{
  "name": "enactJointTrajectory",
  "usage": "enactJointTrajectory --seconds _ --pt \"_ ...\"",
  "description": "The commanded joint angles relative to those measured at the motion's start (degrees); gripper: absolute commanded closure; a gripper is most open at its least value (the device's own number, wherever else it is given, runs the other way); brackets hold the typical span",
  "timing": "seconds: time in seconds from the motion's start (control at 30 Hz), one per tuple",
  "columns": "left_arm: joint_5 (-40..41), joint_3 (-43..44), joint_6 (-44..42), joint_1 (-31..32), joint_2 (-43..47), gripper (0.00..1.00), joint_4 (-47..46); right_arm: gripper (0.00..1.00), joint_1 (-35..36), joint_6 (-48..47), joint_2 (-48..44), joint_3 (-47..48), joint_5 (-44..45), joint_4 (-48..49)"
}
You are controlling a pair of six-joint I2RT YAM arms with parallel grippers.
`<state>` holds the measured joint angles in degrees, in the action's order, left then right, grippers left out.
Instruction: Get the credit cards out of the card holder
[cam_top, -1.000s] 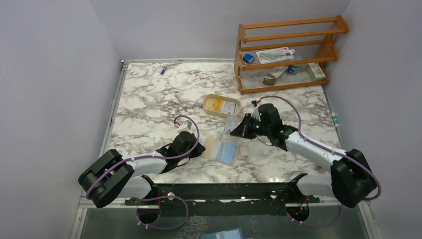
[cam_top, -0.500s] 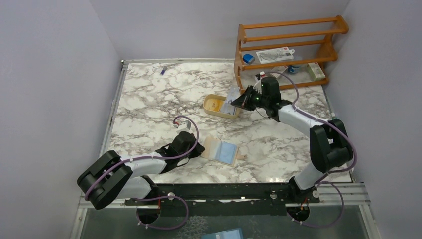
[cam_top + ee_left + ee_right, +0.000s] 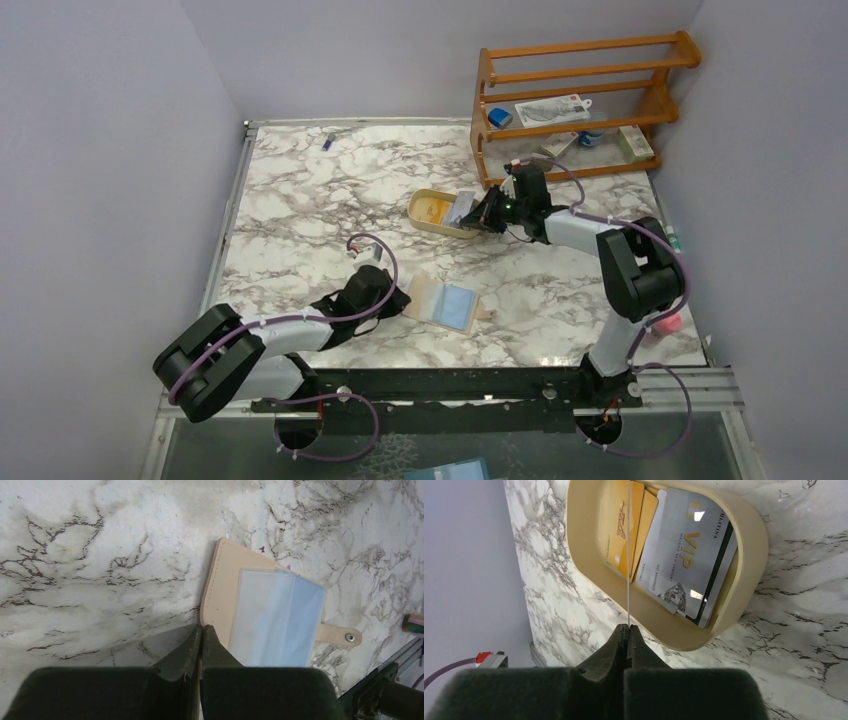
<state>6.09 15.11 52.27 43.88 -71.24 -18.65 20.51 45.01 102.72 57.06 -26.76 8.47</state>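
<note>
The beige card holder (image 3: 445, 303) lies open on the marble, its pale blue inside (image 3: 277, 615) facing up and its snap tab (image 3: 345, 636) pointing away from my left gripper. My left gripper (image 3: 201, 629) is shut on the holder's near edge. My right gripper (image 3: 626, 628) is shut on a bluish-white credit card (image 3: 462, 208). In the right wrist view that card (image 3: 628, 580) shows edge-on as a thin line over the oval tan tray (image 3: 744, 530). Yellow-orange credit cards (image 3: 621, 525) and a silver VIP card (image 3: 684, 550) lie in the tray.
A wooden rack (image 3: 570, 100) with small items on its shelves stands at the back right, just behind the tray (image 3: 416, 210). A small purple object (image 3: 328, 141) lies near the far edge. Grey walls close in the table on the left, back and right.
My right arm has carried the card from beside the card holder back to the tan tray and brought it lower over it. The left gripper and the holder have stayed put.
</note>
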Motion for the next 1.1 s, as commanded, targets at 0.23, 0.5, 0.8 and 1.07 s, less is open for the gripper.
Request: enactJointTrajectory --seconds 0.23,0.5,0.8,1.07 --pt "2.52 -3.24 -1.04 -0.37 0.65 1.0 8.43 0.99 -0.29 -0.53 2.51 -1.14 -2.15 2.16" --pt "2.87 -3.42 -0.94 -0.37 1.47 1.0 9.03 0.85 -0.3 -0.87 3.04 -0.06 -2.24 1.06" --pt "3.11 -3.45 -0.94 -0.37 1.84 1.0 9.27 0.51 -0.38 -1.91 1.19 0.71 -1.16 -0.52" --pt "3.72 -2.73 -1.0 -0.37 2.48 1.0 10.82 0.48 -0.39 -6.8 -2.14 8.91 0.31 -6.3"
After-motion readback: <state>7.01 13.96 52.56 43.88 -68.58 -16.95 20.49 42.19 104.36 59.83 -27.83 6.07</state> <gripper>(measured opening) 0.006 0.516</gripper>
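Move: Forward-left of the right hand, which already holds a card reaching in over the beige tray, the tray's middle lies about 4 cm ahead, 6 cm left and 6 cm down. Inside it the silver cards are roughly 5 cm ahead and 4 cm left of the hand, the orange cards some 5 cm ahead and 9 cm left. The open card holder lies about 15 cm back, 6 cm left. From the left hand, the tray is roughly 19 cm ahead and 8 cm right. Easing its card down about 1.5 cm over the right end of the tray, the right hand stops above the rim and opens its fingers from shut to about half, letting go of the card. It stays there briefly, then lifts straight back up by about 1.5 cm, fingers still open, with the wrist angle almost unchanged. ##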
